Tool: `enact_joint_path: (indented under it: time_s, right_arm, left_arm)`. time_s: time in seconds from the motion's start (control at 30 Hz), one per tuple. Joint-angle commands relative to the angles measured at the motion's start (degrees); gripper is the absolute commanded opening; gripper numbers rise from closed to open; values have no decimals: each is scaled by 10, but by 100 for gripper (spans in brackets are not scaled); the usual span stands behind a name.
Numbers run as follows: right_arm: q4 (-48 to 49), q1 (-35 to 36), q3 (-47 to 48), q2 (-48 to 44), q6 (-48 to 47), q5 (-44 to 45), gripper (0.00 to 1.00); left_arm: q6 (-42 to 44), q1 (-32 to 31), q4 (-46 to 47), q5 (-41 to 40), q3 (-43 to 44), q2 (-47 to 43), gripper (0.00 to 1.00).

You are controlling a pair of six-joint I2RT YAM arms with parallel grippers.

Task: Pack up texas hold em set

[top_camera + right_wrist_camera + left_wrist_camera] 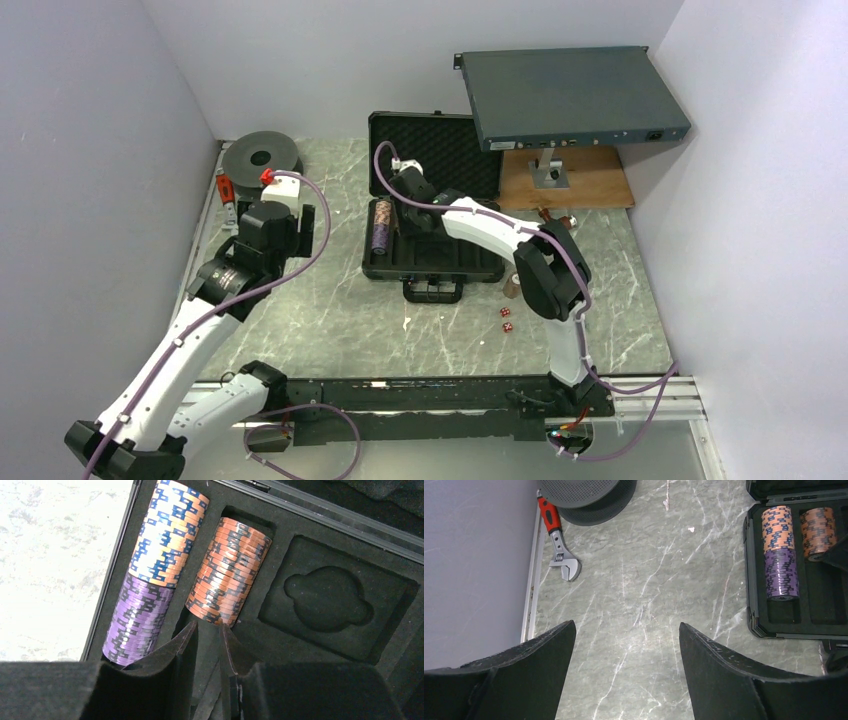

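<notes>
The black case point(432, 268) lies open mid-table, with its egg-crate foam lid point(450, 150) propped up behind. Its left tray slot holds a brown stack point(170, 535) end to end with a purple chip stack point(140, 617). A second brown stack point(227, 570) lies in the neighbouring slot. My right gripper point(209, 626) reaches into the tray point(400, 205), its tips just at the near end of that second stack. Its jaws stand narrowly open with nothing between them. Two red dice point(505, 318) rest on the table near the case's handle. My left gripper point(627, 624) hovers open over bare table left of the case.
A dark round spool point(262, 155) sits at the back left, with a red-handled wrench point(560, 545) beside the wall. A large grey rack box point(570, 95) stands raised over a wooden board point(565, 180) at the back right.
</notes>
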Motion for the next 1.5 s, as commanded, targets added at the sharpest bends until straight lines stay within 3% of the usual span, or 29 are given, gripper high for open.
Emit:
enact_joint_path:
  time_s: [0.0, 0.33, 0.47, 0.73, 0.9, 1.0, 1.07, 1.47]
  right_arm:
    - [22, -15, 30, 15, -9, 1, 25]
    - [16, -24, 47, 24, -30, 2, 26]
    - [25, -24, 24, -7, -46, -24, 31]
    - [20, -23, -10, -81, -54, -66, 61]
    - [9, -22, -27, -133, -52, -61, 73]
    - [0, -22, -40, -165, -49, -50, 90]
    - [-6, -22, -53, -187, -48, -45, 97]
    - [-36, -19, -187, -366, -18, -3, 98]
  left_arm:
    - [5, 4, 23, 8, -2, 1, 81]
    - [6, 8, 24, 13, -3, 4, 81]
    - [6, 10, 25, 17, -3, 3, 81]
    - [5, 12, 25, 23, -2, 1, 80]
    - [5, 12, 23, 27, 0, 2, 80]
    - [5, 12, 24, 28, -1, -1, 80]
    - [5, 12, 26, 33, -2, -4, 80]
    - [4, 12, 26, 48, -2, -13, 79]
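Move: The nearly shut right fingertips sit at the near end of the brown chip stack; its middle is about 5 cm straight ahead of that hand and 1 cm lower, with a small gap beyond it in the slot. The purple-and-orange chip row lies 5 cm left and 3 cm ahead of the hand, the far card well 8 cm right and 6 cm ahead. From the left hand, the brown stack is some 16 cm ahead, 22 cm right and 18 cm below. With its fingertips still against the near end of the brown chip stack, the right hand pushes the chips another 1.5 cm or so forward along their slot. It pauses there, the fingers spreading, then comes free and rises about 13 cm, still opening to wide, tipping up some 10 degrees and drawing back and right over the case. ##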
